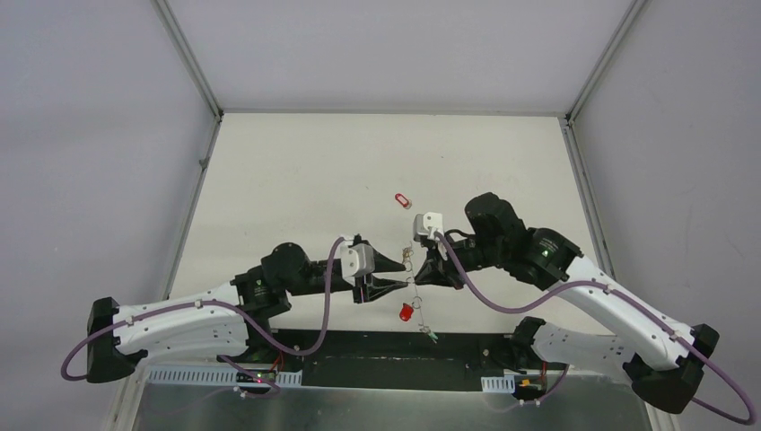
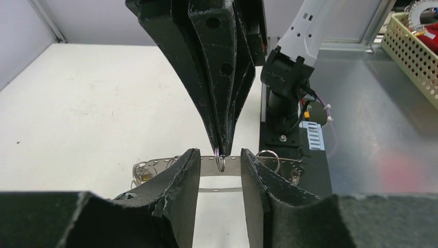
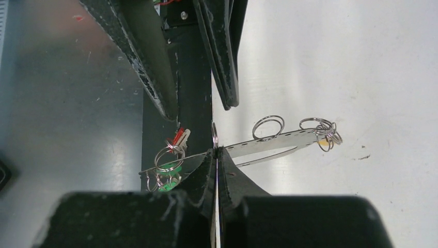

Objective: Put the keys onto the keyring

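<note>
The keyring (image 3: 279, 138), a thin grey metal hoop seen edge-on, hangs in the air between both grippers. My right gripper (image 3: 215, 151) is shut on it, with a small wire ring (image 2: 221, 163) standing up at its tips. My left gripper (image 2: 217, 155) is open, its fingers either side of that pinch point, touching nothing I can see. Keys hang from the keyring: a red tag (image 3: 179, 137) and a green tag (image 3: 168, 181) at one end, a yellowish tag (image 3: 323, 140) at the other. In the top view the two grippers meet tip to tip, left (image 1: 408, 272), right (image 1: 417, 277).
A loose red tag (image 1: 402, 199) lies on the white table behind the grippers. The black base bar (image 2: 289, 139) and a metal sheet (image 2: 382, 134) run along the near edge. A cream basket (image 2: 408, 46) stands off to one side. White walls enclose the table.
</note>
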Action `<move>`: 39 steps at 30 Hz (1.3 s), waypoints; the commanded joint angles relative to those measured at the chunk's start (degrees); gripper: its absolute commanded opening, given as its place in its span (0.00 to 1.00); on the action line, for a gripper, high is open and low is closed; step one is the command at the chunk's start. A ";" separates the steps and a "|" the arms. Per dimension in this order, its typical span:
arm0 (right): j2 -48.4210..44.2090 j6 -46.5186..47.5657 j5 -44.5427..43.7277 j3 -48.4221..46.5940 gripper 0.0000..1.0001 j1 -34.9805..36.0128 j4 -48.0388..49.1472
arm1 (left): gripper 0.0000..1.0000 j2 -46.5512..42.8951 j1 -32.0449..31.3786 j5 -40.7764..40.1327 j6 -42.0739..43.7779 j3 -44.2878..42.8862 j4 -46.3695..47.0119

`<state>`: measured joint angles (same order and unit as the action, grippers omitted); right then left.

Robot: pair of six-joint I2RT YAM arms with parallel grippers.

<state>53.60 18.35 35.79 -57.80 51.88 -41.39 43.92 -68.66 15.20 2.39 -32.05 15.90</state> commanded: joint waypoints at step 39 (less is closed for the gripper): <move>-6.33 -2.24 -6.82 3.40 0.45 0.33 7.98 | 0.00 3.97 -0.44 -3.17 -3.91 0.98 8.88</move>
<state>54.13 19.70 33.06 -58.46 52.01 -45.19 52.07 -68.69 15.73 1.58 -35.22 10.31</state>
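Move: The small middle ring on top of the metal plate is pinched in the right fingertips, its middle 1 cm left of the right hand point. From the left hand, open and facing it, it lies roughly 2 cm right and 2 cm below, neither ahead nor back. Also from the left hand, some 6 cm lower, the red tag is about 7 cm back and level sideways; the green tag 13 cm back, 4 cm right; the plate's far ring cluster 5 cm ahead, level sideways. The middle ring passes from the right fingers to the left: the open left hand drops about 6 cm and edges 3 cm right, fingertips tipping down some 15 to 20 degrees, then rises about 2.5 cm and shuts, pinching the ring. The right hand first carries the ring about 2 cm down and to the right, holds it there, then opens and lets go, easing slightly forward. ##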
